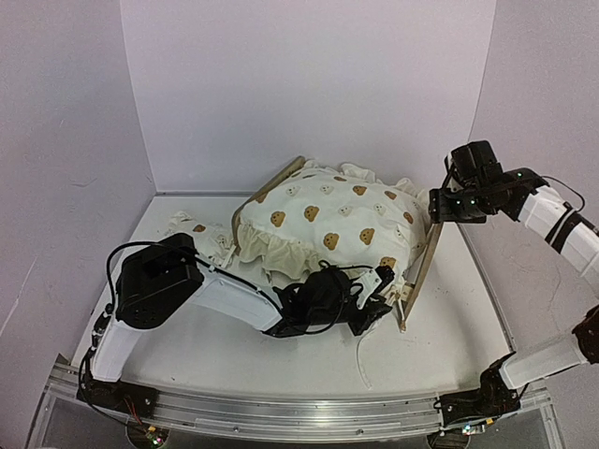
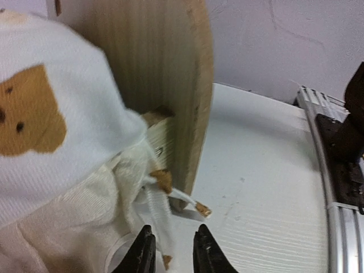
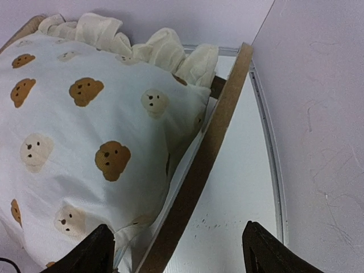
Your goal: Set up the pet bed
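Note:
The pet bed (image 1: 426, 271) stands mid-table, its light-wood end boards showing at both ends. The cream bear-print cushion (image 1: 328, 220) lies on it and hides its base. My left gripper (image 1: 379, 299) is low at the bed's near right corner. In the left wrist view the gripper (image 2: 173, 253) is open by a narrow gap, with a cushion tie (image 2: 156, 216) hanging between the fingers next to the wooden board (image 2: 170, 85). My right gripper (image 1: 440, 208) hovers over the right end board. In its own view it (image 3: 179, 250) is wide open above the board (image 3: 210, 153), holding nothing.
A small bear-print pillow (image 1: 201, 234) lies left of the bed by the back wall. A loose white tie (image 1: 360, 351) trails on the table in front. A metal rail (image 1: 299, 412) runs along the near edge, and white walls close in the back and sides.

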`<action>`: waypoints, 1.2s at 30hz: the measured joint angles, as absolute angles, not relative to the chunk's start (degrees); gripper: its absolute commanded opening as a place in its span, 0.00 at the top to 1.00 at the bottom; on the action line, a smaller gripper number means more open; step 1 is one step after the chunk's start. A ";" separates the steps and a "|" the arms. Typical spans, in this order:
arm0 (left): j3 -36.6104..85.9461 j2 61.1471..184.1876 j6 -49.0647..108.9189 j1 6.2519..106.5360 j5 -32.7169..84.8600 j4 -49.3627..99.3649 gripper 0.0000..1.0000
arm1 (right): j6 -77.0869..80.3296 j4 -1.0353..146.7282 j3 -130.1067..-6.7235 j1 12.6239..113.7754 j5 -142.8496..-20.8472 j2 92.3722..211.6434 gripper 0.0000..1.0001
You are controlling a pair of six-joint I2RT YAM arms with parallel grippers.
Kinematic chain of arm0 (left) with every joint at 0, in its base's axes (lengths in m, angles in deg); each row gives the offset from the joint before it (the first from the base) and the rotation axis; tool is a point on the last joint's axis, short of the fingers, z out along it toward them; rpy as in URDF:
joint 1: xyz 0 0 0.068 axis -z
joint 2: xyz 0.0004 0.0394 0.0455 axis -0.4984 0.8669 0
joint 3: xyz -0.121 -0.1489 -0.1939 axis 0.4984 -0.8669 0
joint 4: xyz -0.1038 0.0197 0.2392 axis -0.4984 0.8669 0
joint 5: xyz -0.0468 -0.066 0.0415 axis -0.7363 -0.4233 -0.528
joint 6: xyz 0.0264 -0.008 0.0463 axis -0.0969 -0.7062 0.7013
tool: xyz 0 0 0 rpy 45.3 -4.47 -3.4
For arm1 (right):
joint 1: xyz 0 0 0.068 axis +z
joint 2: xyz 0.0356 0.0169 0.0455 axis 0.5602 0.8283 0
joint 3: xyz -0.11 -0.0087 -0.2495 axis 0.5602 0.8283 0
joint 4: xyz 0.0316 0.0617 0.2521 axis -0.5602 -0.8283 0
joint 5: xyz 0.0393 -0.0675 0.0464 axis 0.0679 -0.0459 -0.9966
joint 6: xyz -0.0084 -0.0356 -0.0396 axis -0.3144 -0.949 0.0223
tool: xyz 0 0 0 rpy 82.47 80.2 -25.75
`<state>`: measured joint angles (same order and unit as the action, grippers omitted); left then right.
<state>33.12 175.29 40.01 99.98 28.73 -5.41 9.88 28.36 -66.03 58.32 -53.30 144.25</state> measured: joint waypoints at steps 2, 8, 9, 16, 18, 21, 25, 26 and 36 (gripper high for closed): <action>33.07 176.75 40.51 99.98 31.15 -5.93 0.81 | 9.57 27.60 -66.03 58.00 -55.31 145.34 0.23; 33.03 178.00 41.87 99.96 36.18 -7.64 0.83 | 8.41 27.16 -66.03 58.00 -58.18 145.67 0.24; 33.07 178.00 41.95 99.96 36.57 -8.12 0.83 | 8.28 27.16 -66.03 58.00 -58.44 145.67 0.24; 35.74 180.18 42.96 99.96 37.64 -9.43 0.85 | 7.80 27.20 -66.03 58.00 -60.36 144.62 0.25; 36.40 180.77 43.31 99.96 37.60 -9.54 0.86 | 7.71 27.27 -66.03 58.00 -60.84 143.70 0.25; 37.34 181.65 43.83 99.96 37.53 -9.49 1.00 | 7.67 27.40 -66.03 58.00 -61.37 142.37 0.25; 37.80 181.93 44.95 100.00 37.47 -9.43 1.00 | 7.67 27.42 -66.01 58.00 -61.37 141.51 0.25; 37.80 181.91 45.01 100.09 37.43 -9.43 1.00 | 7.67 27.42 -66.01 58.00 -61.34 141.49 0.25; 34.17 174.63 46.79 103.45 39.79 -7.05 1.00 | 7.41 27.53 -65.84 58.00 -61.17 141.49 0.25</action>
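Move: The cream skirt of the bear-print cover, at its near right corner, lies about 3 cm ahead of the left hand, 1 cm to its right and 2 cm lower. The paw-print headboard's middle is roughly 10 cm ahead of this hand and 8 cm right; the cushion's middle is about 20 cm ahead, 12 cm left and slightly lower. From the right hand, that bit of skirt lies some 13 cm back, 12 cm left and 16 cm down. The left hand, fingers pointing right and already part-closed, eases about 3 cm forward and 2 cm down into the cream skirt beside the headboard's near edge, turning slightly, then shuts its fingers and pinches the cloth. Keeping that pinch, it draws back about 3 cm and lifts some 4 cm, while the open right hand stays near the headboard, dipping briefly and shifting about 2 cm left without gripping. ##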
